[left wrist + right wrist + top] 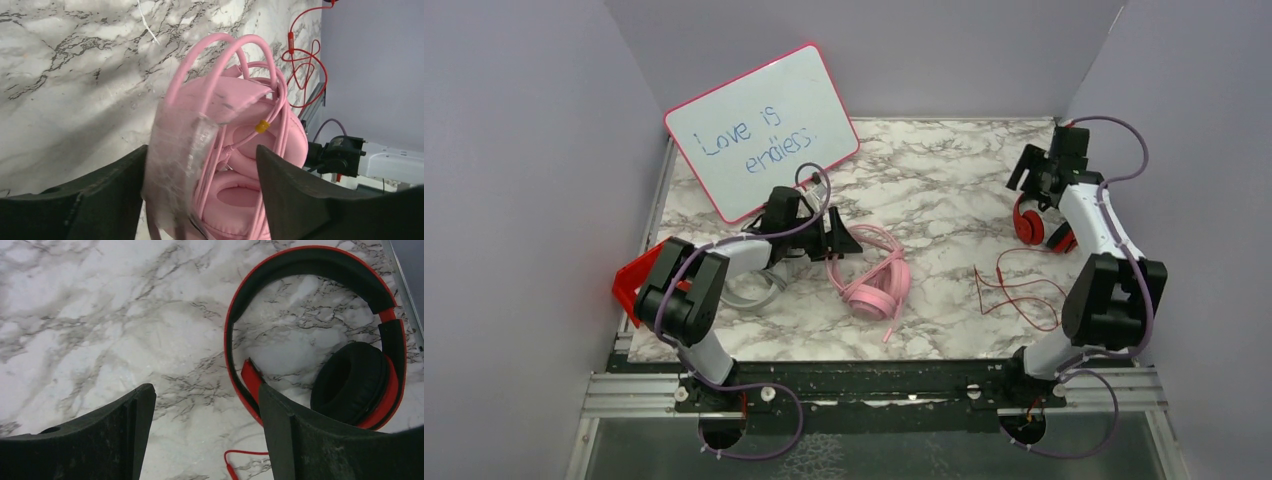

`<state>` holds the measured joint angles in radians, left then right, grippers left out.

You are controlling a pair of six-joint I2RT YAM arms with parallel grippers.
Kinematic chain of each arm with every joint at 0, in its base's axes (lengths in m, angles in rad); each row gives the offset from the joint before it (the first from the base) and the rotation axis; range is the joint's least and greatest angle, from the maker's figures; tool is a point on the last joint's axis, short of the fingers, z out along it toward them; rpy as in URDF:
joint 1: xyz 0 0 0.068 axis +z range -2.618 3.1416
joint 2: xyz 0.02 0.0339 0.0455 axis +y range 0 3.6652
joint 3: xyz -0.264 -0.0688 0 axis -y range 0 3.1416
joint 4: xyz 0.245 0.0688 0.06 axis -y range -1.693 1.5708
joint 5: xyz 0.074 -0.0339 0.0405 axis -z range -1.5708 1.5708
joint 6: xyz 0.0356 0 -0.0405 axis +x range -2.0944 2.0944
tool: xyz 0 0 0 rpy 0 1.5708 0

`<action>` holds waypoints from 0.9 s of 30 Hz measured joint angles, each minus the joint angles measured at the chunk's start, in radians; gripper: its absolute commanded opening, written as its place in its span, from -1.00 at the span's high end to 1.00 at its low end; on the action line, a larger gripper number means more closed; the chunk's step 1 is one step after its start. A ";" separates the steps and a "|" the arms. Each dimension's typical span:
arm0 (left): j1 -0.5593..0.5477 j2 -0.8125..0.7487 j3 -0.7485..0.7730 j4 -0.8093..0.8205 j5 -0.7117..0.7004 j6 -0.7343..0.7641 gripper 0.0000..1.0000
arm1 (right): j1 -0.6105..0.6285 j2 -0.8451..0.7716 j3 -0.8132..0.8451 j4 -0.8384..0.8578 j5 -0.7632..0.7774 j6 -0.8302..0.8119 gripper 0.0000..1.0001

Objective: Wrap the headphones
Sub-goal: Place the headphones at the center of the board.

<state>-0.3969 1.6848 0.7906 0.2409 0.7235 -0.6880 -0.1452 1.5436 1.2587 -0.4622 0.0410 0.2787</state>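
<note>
The pink headphones point(876, 284) lie on the marble table point(944, 180), their pink cable wound round the band and cups. My left gripper point(837, 236) is at their band. In the left wrist view its jaws stand wide apart either side of the pink headphones point(245, 195), and the left gripper point(201, 150) is open. The red-and-black headphones point(1032, 222) lie flat at the far right, and their red cable point(1014, 285) trails loose toward the front. My right gripper point(206, 390) hovers open just left of the red-and-black headphones point(350, 382), over bare marble. A grey-white pair point(749, 292) lies partly under the left arm.
A whiteboard point(764, 130) with a pink rim leans on the back left wall. A red plastic piece point(634, 280) sits at the table's left edge. Purple walls close in the left, back and right sides. The cable's plug end point(231, 469) lies on the marble toward the front.
</note>
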 measured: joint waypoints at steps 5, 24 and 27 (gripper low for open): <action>0.000 -0.072 0.059 -0.128 -0.083 0.053 -0.85 | -0.014 0.130 -0.015 0.021 0.047 -0.063 -0.60; -0.005 -0.165 0.227 -0.406 -0.256 0.167 -0.95 | -0.047 0.439 0.275 -0.020 0.096 -0.014 -0.52; -0.005 -0.195 0.267 -0.425 -0.280 0.183 -0.95 | -0.046 0.502 0.349 -0.074 0.105 0.044 -0.36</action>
<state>-0.4015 1.4899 1.0580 -0.1844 0.4435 -0.5045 -0.1913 2.0460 1.6077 -0.5358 0.1459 0.3225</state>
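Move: Just back and to the right of the left hand, about 4 cm back, 5 cm right and 4 cm lower, are the pink headphones; the grey headphones lie some 17 cm to that hand's left, 4 cm back and 6 cm below. The right hand, empty, has the red headphones about 12 cm to its right, 3 cm ahead and 14 cm down, with their red cable roughly 6 cm right and 13 cm back, some 15 cm below. Letting go of the pink headphones, the already opening left fingers spread nearly all the way, and the hand backs off upward about 9 cm, drifting forward and slightly left as the wrist tips. Meanwhile the right hand, fingers still open, sinks some 9 cm, easing right, then pushes forward about 8 cm to come over the left side of the red headband, fingers tipping more steeply down. ##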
